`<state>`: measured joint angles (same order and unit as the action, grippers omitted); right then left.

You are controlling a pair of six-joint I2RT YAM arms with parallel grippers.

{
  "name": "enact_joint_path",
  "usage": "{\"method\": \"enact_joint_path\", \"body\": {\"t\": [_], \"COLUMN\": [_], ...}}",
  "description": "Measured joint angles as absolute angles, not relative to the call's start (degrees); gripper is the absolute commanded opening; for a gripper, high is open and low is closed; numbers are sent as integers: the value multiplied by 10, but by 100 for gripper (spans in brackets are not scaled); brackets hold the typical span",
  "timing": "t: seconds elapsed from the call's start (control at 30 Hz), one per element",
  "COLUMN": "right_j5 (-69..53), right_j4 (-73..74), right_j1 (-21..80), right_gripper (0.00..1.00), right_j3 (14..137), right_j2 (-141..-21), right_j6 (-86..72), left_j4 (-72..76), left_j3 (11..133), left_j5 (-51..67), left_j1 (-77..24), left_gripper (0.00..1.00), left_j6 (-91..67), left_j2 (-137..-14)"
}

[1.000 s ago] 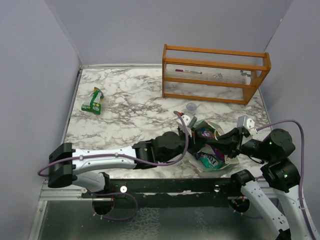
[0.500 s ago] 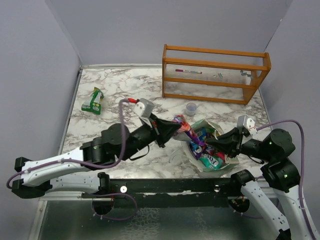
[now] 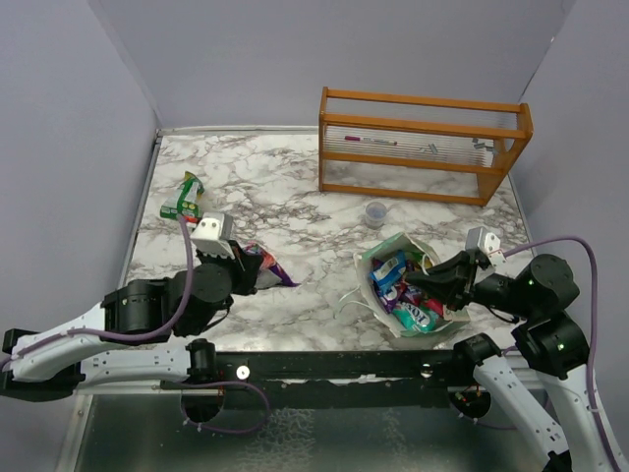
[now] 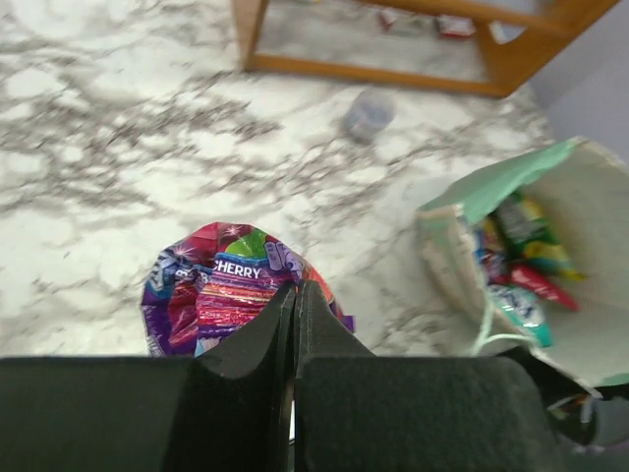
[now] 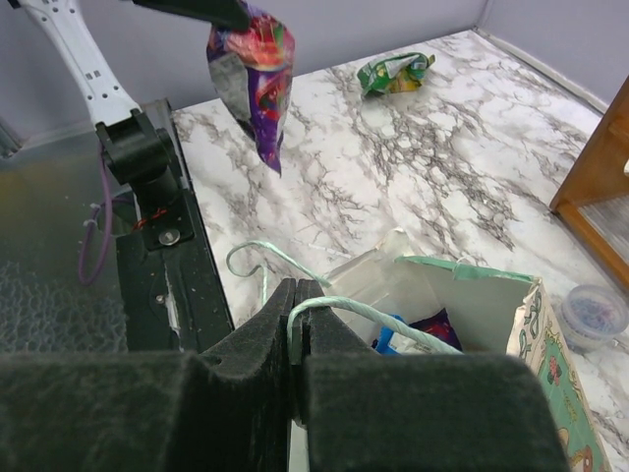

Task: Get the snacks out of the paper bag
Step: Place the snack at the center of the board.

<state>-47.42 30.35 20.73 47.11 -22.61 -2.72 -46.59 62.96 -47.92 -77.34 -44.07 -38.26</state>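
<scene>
The mint-green paper bag point(image 3: 377, 258) lies open at the front right, its mouth facing up, with several bright snacks point(image 3: 398, 282) inside. My right gripper point(image 3: 413, 283) is shut on the bag's string handle point(image 5: 393, 329), which loops out between the closed jaws. My left gripper point(image 3: 252, 274) is over the middle-left of the table, well left of the bag. It is shut on a purple snack packet point(image 3: 269, 266) marked "CHERRY" point(image 4: 221, 290), which hangs from the jaws above the marble point(image 5: 254, 79). A green snack packet point(image 3: 183, 199) lies at the far left.
An orange wooden rack point(image 3: 423, 143) stands at the back right. A small clear cup point(image 3: 375, 211) sits in front of it, just behind the bag. The bag's other string handle point(image 5: 257, 258) sticks out in the air from the bag's left rim. Grey walls close in both sides.
My left arm has drawn back leftward from the bag's mouth, carrying the purple packet out over the table's middle-left. The right gripper and the bag have stayed put.
</scene>
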Motion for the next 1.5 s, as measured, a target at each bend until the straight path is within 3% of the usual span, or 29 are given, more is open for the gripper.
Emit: {"method": "enact_joint_path", "body": {"t": [0.37, 0.7, 0.97, 1.5], "right_j5": [-474, -474, -470, -467], "right_j4": [303, 303, 303, 303], "right_j1": [209, 209, 209, 209], "right_gripper": [2, 2, 2, 2], "right_j3": [470, 469, 468, 468], "right_j2": [-226, -225, -217, -216], "right_j6": [-27, -27, -27, -27], "left_j4": [-558, -459, -395, -300], "left_j3": [593, 600, 595, 586], "left_j5": [-519, -331, -197, -120], "left_j1": [-737, -351, -110, 130], "left_gripper": [0, 0, 0, 0], "left_j6": [-477, -293, -249, -246], "left_j2": [-499, -572, -653, -792]}}
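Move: The left hand already holds the purple cherry snack; its place is the bare marble some 18 cm ahead, 27 cm to the left and 31 cm below. The green snack lies about 16 cm farther out than that spot and 2 cm farther left. The paper bag stands about 5 cm ahead, 33 cm to the right and 22 cm below. From the right hand, the spot is roughly 23 cm ahead, 56 cm left and 30 cm below. The left hand keeps its pinch on the purple snack and first drops nearly straight down about 9 cm, then sweeps left and forward over the open table, still sinking, to end about 27 cm left, 18 cm ahead and 20 cm lower, short of the green snack. On the way the wrist turns nearly 50 degrees counter-clockwise and tips over until the fingers point steeply down, and they stay shut. ##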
